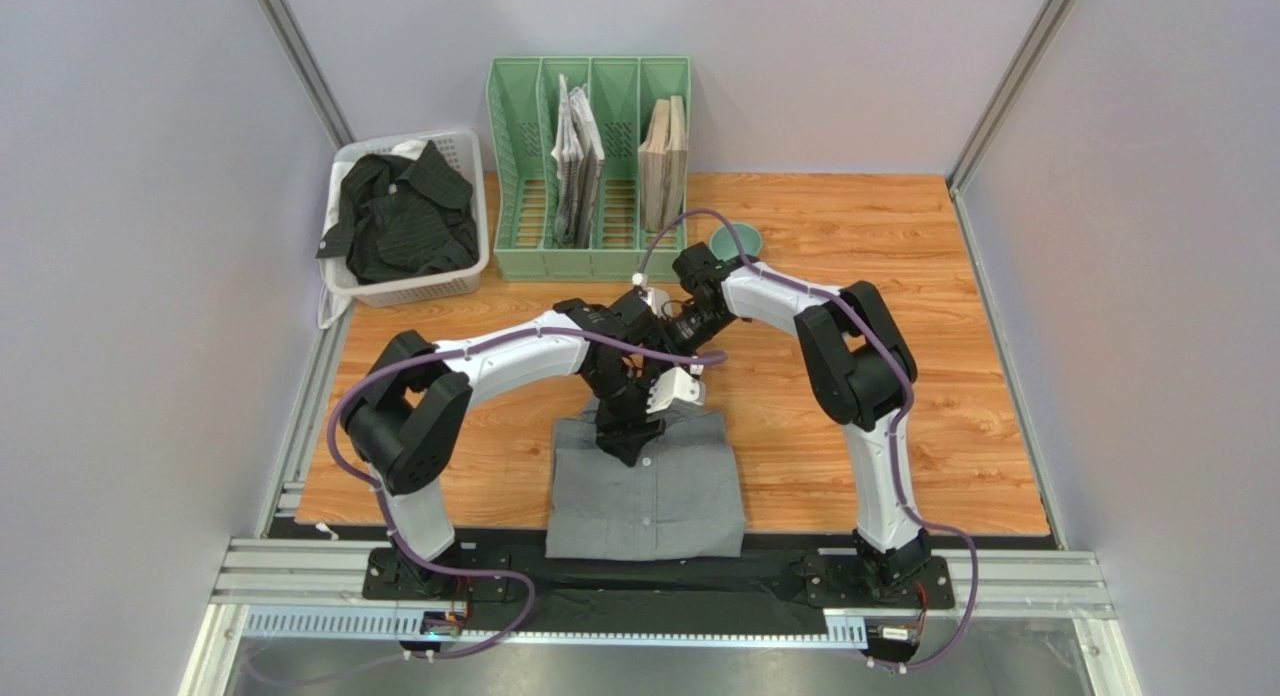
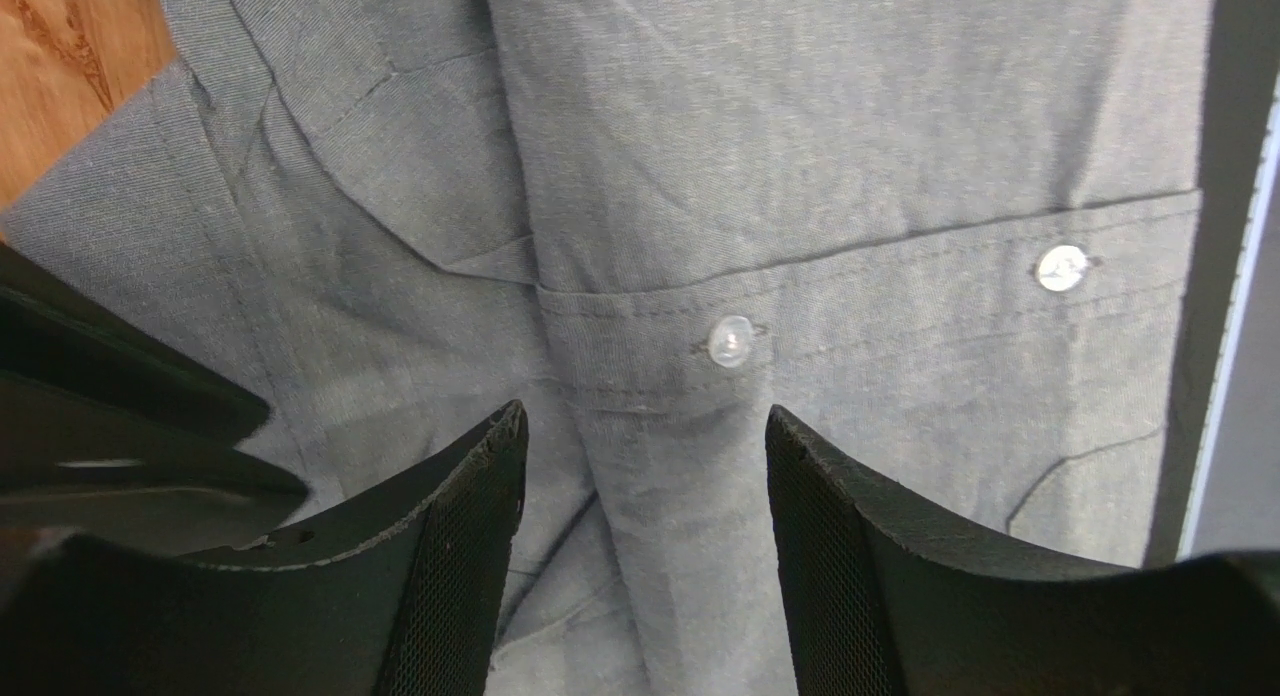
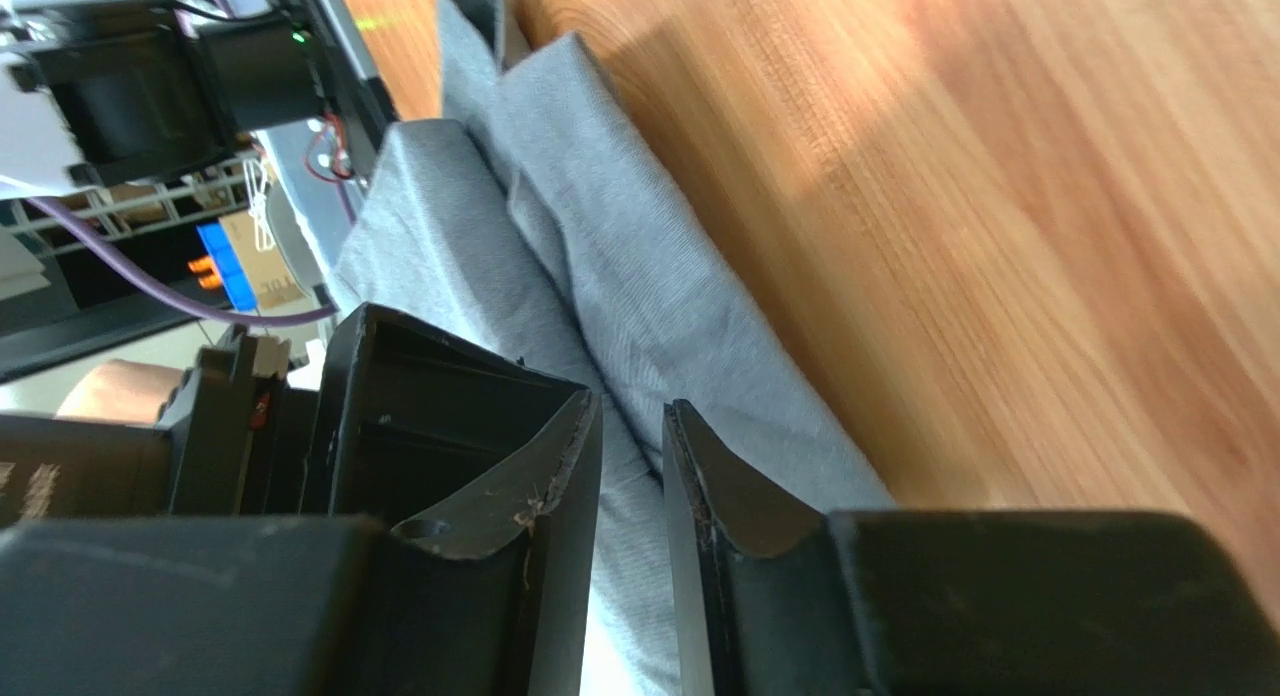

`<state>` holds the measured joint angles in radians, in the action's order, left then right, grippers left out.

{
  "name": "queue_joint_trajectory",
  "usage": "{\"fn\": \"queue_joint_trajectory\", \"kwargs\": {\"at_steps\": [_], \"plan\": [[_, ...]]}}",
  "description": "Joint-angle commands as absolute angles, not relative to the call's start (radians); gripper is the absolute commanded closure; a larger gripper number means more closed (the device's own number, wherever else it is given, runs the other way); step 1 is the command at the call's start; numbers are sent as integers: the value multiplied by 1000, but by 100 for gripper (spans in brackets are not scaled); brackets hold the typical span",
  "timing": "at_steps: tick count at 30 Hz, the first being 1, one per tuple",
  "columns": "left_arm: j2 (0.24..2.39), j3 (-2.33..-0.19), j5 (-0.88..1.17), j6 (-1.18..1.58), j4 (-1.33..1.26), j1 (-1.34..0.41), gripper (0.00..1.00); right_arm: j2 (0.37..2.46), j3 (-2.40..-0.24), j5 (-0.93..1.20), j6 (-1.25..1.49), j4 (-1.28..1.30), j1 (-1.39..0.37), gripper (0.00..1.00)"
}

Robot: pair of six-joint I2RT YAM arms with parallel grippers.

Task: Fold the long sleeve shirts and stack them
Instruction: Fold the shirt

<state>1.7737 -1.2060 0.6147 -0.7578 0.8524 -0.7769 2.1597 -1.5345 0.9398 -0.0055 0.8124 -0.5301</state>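
The mid-grey long sleeve shirt (image 1: 646,494) lies folded into a rectangle at the table's near edge, button placket (image 2: 721,341) facing up. My left gripper (image 2: 646,419) hovers open over the placket near the collar end (image 1: 627,438), with nothing between its fingers. My right gripper (image 3: 634,404) is low at the shirt's far edge (image 1: 676,389). Its jaws stand a narrow gap apart, and grey cloth (image 3: 631,276) shows beyond them. The black shirt (image 1: 398,216) lies crumpled in the white basket (image 1: 451,284) at the back left.
A green slotted file rack (image 1: 589,171) holding folded clothes stands at the back centre, with a small teal bowl (image 1: 739,242) to its right. Bare wood (image 1: 902,411) lies right of the shirt. Grey walls enclose the table.
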Motion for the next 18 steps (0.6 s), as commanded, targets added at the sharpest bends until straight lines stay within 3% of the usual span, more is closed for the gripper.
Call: {"fn": "queue_joint_trajectory", "kwargs": {"at_steps": [1, 5, 9, 13, 18], "plan": [[1812, -1252, 611, -773, 853, -776, 34, 2203, -1536, 910, -46, 801, -538, 73], [1832, -1252, 630, -790, 874, -778, 38, 2223, -1539, 888, -58, 798, -538, 73], [1815, -1253, 679, -807, 922, -778, 64, 2233, -1548, 853, -74, 796, -538, 74], [1784, -1288, 690, -827, 998, -776, 98, 2237, -1548, 838, -84, 804, -538, 75], [1769, -1356, 655, -850, 1069, -753, 100, 2230, -1539, 848, -104, 819, -538, 75]]}}
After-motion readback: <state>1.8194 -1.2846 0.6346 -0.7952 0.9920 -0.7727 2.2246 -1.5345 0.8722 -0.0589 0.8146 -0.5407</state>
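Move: The folded far edge of the shirt's upper layer lies right under the left hand's open fingers, about 2 cm down. The nearest button is roughly 3 cm to the right and 2 cm back, the next button about 5 cm nearer the robot. The right hand hangs some 4 cm above the shirt's far edge, which is straight below; from it the teal mug stands about 18 cm ahead and 10 cm to the right. The left fingers close fully and pinch the upper layer at its folded edge, just left of the button: the hand sinks about 1.5 cm, draws slightly back while shutting, then rises about 2 cm, keeping the pinch. Meanwhile the right hand goes straight down some 3.5 cm onto the shirt's far edge and stays there, its fingers narrowly parted. ##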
